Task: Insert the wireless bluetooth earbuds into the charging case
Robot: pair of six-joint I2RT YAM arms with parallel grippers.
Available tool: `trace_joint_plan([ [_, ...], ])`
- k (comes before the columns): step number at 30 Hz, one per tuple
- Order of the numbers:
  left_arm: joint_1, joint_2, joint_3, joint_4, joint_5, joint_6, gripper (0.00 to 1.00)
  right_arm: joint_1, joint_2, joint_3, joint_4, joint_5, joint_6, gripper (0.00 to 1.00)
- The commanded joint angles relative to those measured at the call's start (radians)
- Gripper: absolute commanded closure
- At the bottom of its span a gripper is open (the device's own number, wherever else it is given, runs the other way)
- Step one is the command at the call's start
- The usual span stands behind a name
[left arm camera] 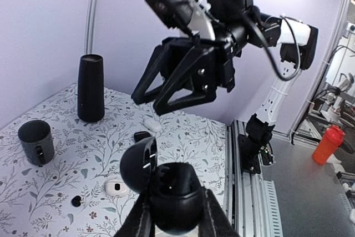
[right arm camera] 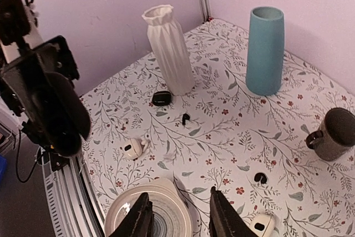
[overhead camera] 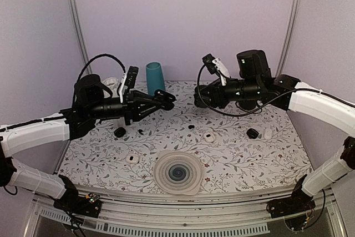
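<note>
My left gripper (overhead camera: 165, 99) is shut on a black charging case (left arm camera: 173, 192) and holds it above the table with its lid (left arm camera: 137, 166) open. The case's inside is dark, and I cannot tell what it holds. One black earbud (overhead camera: 191, 127) lies on the table mid-back, also in the left wrist view (left arm camera: 76, 201) and the right wrist view (right arm camera: 259, 177). A second black earbud (overhead camera: 141, 132) lies further left, also in the right wrist view (right arm camera: 185, 118). My right gripper (overhead camera: 201, 96) is open and empty, raised facing the left one, its fingers (right arm camera: 138, 220) over the plate's edge.
A ribbed plate (overhead camera: 178, 172) sits at the front centre. White cases (overhead camera: 209, 136) (overhead camera: 132, 159), black cases (overhead camera: 120, 132) (overhead camera: 253, 133) and a white item (overhead camera: 268, 133) lie about. A teal vase (overhead camera: 155, 77), a white vase (right arm camera: 169, 48), a grey mug (right arm camera: 333, 134) and a dark cylinder (left arm camera: 90, 87) stand at the back.
</note>
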Motion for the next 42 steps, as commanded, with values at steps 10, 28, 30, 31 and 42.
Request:
trace_joint_plan([
  [10,0.030,-0.098,-0.049,0.012,-0.104,-0.009,1.00,-0.093,0.330,-0.008,0.055,0.082,0.131,0.67],
  [28,0.038,-0.150,-0.053,-0.030,-0.131,-0.008,1.00,-0.121,0.721,0.238,0.045,0.236,0.149,0.66],
  [30,0.038,-0.150,-0.052,-0.034,-0.133,-0.009,1.00,-0.122,0.750,0.270,0.035,0.254,0.151,0.66],
  [31,0.038,-0.152,-0.050,-0.035,-0.135,-0.009,1.00,-0.122,0.763,0.286,0.032,0.263,0.151,0.66],
  [42,0.038,-0.163,-0.054,-0.037,-0.136,-0.021,1.00,-0.123,0.864,0.382,-0.019,0.328,0.127,0.66],
])
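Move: The loose black earbud on the table, which the empty right hand goes for, lies about 17 cm ahead of that hand, some 2 cm to its left and roughly 30 cm below. Near the earbud, the white case sits about 5 cm nearer the base and 8 cm to the right; the mug stands some 15 cm farther out and 6 cm to the right. From the left hand, holding the black case, the earbud is about 22 cm ahead, 10 cm right and 30 cm below. Down and forward, the right hand sweeps about 27 cm lower and 17 cm outward towards the loose black earbud, dropping fast at first, then easing in mostly forward. Its fingers stay part-open while they tip steeply downward and swing clockwise some 25 degrees. The left hand keeps its hold on the black case and draws it a few centimetres left and up. ##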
